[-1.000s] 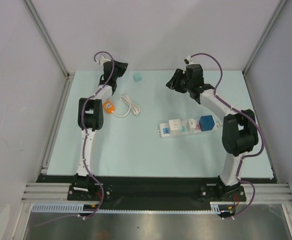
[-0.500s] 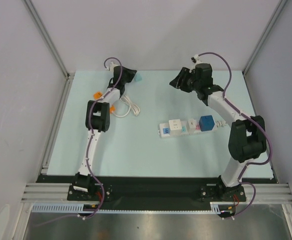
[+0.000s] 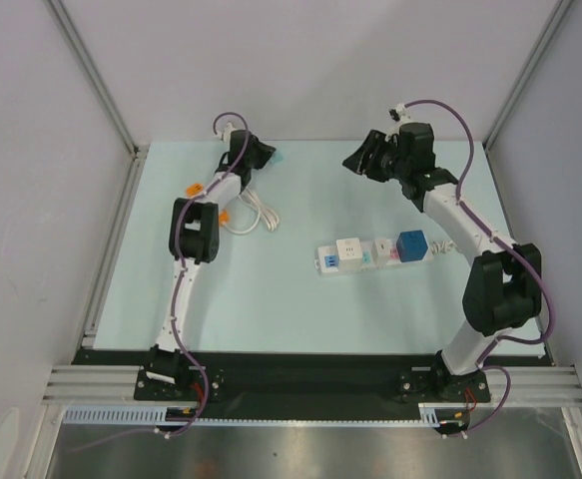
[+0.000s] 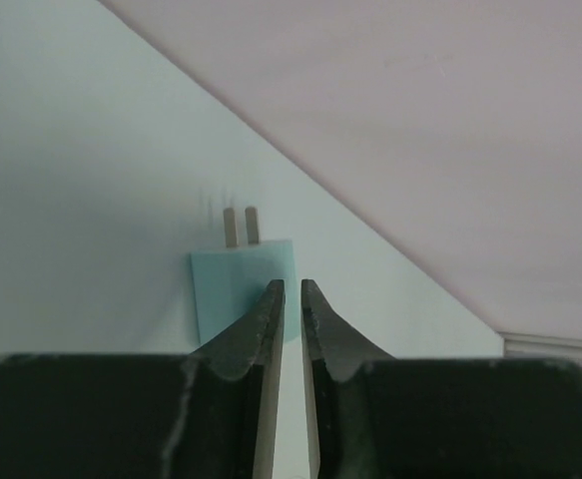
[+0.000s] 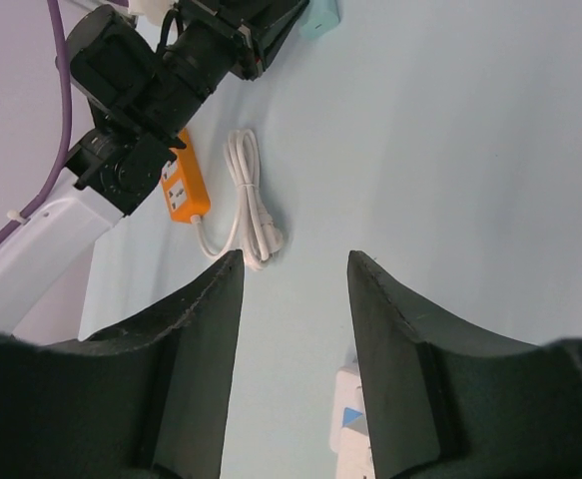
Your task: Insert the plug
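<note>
The plug (image 3: pixel 276 155) is a small teal block at the back of the table. In the left wrist view it (image 4: pixel 243 284) lies flat with its two metal prongs pointing away. My left gripper (image 4: pixel 292 287) hovers just short of it, its jaws a narrow slit apart with nothing between them. From above, the left gripper (image 3: pixel 264 153) sits right beside the plug. The white power strip (image 3: pixel 370 253) lies mid-table on the right. My right gripper (image 3: pixel 353 160) hangs open and empty over the back of the table (image 5: pixel 295 261).
An orange adapter (image 5: pixel 183 185) with a coiled white cable (image 5: pixel 251 205) lies next to the left arm. A blue plug (image 3: pixel 411 244) and a white adapter (image 3: pixel 348 251) sit in the power strip. Metal frame posts and grey walls border the table.
My left gripper swung right, from the table's back left up to the teal plug. The right arm shifted a little to the right and rose higher.
</note>
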Motion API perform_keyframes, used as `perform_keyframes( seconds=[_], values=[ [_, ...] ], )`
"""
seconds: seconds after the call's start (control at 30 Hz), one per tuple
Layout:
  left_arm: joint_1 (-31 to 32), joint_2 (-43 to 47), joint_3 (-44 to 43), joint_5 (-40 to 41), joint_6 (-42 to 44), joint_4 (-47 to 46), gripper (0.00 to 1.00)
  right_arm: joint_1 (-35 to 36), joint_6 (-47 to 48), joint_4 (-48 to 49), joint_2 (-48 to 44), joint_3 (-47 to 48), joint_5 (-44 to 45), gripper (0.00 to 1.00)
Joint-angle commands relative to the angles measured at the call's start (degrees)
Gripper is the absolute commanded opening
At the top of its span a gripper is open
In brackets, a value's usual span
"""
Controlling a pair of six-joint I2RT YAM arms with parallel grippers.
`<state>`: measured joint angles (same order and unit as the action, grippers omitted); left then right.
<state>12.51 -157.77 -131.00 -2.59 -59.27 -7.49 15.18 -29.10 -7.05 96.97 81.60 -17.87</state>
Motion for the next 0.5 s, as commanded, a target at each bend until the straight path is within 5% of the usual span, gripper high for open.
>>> perform_keyframes(
  seconds=[0.0,0.33,0.47],
  values=[
    [2.1,5.5,3.2,0.6,6.9,12.6,0.18,-0.2,0.7,-0.6,-4.1,-0.2,-0.2,0.51],
    [5.8,26.7,25.9,5.1,18.3,6.4,0.18,-0.2,1.0,-1.7,-6.5,-2.4,-0.5,0.52],
    [2.9,27.7,24.7,8.7,15.4,4.1,0.15,-0.2,0.8,-1.0,-6.4,-2.5,-0.6,0.52]
  ],
)
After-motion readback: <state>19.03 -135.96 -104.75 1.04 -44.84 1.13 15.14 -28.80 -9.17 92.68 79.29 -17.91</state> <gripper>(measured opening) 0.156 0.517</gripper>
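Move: The plug, the teal block near the table's far edge, lies about 4 cm ahead of the left hand and 4 cm below it, level sideways. The white cord bundle is some 19 cm back and 1 cm left of that hand; the orange strip is 19 cm back and 16 cm left. From the right hand, the plug is about 27 cm ahead, 21 cm left and well below. The left hand backs about 11 cm away from the plug, drifting right, rolling its left side up some 20 degrees. ##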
